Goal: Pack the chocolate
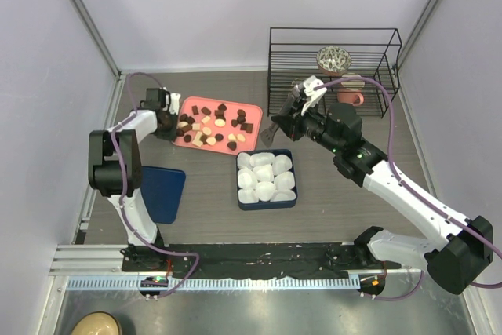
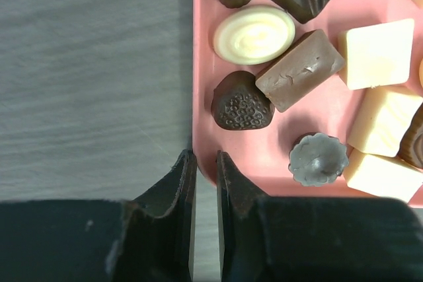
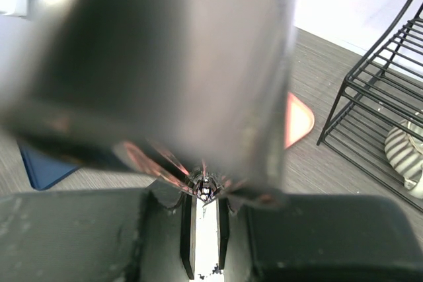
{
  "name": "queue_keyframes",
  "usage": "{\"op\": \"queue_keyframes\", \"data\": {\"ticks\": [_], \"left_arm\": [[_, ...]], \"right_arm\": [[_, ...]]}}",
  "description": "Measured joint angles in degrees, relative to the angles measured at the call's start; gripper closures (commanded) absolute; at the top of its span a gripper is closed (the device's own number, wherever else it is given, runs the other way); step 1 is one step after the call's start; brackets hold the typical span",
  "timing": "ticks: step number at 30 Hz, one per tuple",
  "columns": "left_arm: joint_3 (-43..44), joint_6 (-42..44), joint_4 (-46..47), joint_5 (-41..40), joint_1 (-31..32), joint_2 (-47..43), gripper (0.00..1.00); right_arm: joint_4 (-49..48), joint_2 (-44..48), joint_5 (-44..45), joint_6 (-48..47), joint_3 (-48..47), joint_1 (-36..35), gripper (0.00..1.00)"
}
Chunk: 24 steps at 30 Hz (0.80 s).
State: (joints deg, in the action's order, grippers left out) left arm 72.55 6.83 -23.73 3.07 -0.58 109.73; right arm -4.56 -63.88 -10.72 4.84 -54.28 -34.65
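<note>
The chocolate [image 1: 212, 125] lies as several dark, mid-brown and cream pieces on a pink tray [image 1: 252, 109]. My left gripper [image 1: 168, 125] is at the tray's left corner. In the left wrist view its jaws [image 2: 203, 158] are pinched on the tray's rim [image 2: 277, 137]. Close beyond them lie a dark ridged piece [image 2: 242, 101], a cream oval [image 2: 254, 34] and a mid-brown block [image 2: 300, 69]. My right gripper [image 1: 278, 125] hovers at the tray's right end, shut on a grey metal tool [image 3: 165, 64] that fills its wrist view.
A blue box [image 1: 267, 203] holding white paper cups [image 1: 265, 174] sits in front of the tray. A blue lid [image 1: 163, 192] lies at the left. A black wire rack [image 1: 333, 33] with a bowl [image 1: 333, 59] stands at the back right.
</note>
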Motion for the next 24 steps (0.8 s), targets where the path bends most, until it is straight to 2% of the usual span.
{"op": "queue_keyframes", "data": {"ticks": [12, 15, 16, 18, 21, 23, 24], "left_arm": [[-8.96, -0.26, -3.52, 1.90, 2.84, -7.76, 0.97], [-9.49, -0.42, -5.46, 2.71, 3.48, -8.46, 0.87], [-9.60, -0.44, -6.05, 3.04, 3.67, -8.63, 0.74], [-9.64, -0.61, -7.45, 3.74, 4.00, -8.83, 0.56], [-9.73, -0.44, -10.29, 4.81, 4.57, -8.92, 0.52], [-9.66, -0.59, -11.69, 4.96, 4.85, -9.11, 0.52], [-9.38, -0.68, -12.66, 4.98, 4.90, -9.11, 0.56]], "right_arm": [[-0.02, -0.02, 1.51, -0.35, 2.62, 0.00, 0.99], [-0.15, -0.02, 1.88, -0.59, 3.04, 0.00, 0.99], [-0.15, -0.02, 1.95, -0.68, 3.21, 0.00, 0.99], [-0.20, -0.33, 2.16, -0.72, 3.39, 0.00, 0.99], [-1.22, -1.95, 2.47, -0.96, 3.39, 0.00, 0.99], [-2.27, -3.67, 2.69, -1.16, 3.39, 0.00, 0.99], [-2.58, -4.52, 2.84, -1.42, 3.32, -0.15, 0.99]]}}
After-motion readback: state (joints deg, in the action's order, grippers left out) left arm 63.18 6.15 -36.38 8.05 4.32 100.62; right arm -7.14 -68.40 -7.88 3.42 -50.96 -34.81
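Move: The left fingers already hold the rim at the near-left corner of the pink chocolate tray; its middle lies about 6 cm ahead and 18 cm right. From that hand the box of paper cups is some 37 cm right and 16 cm back, the blue lid 20 cm back and 4 cm left. From the raised right hand the tray's middle is about 18 cm ahead, 33 cm left and 29 cm below; the cup box is 13 cm left and 3 cm back. Still gripping the corner rim, the left hand drags the chocolate tray back towards the robot and somewhat right, against the cup box, level all the way for some 10 cm back and 4 cm right, its fingers tipping about 13 degrees nearer to straight down and opening over the last stretch to let go of the rim. The right hand keeps hold of the metal tongs and comes down about 5 cm towards the tray's right end, easing a little forward at the finish. ##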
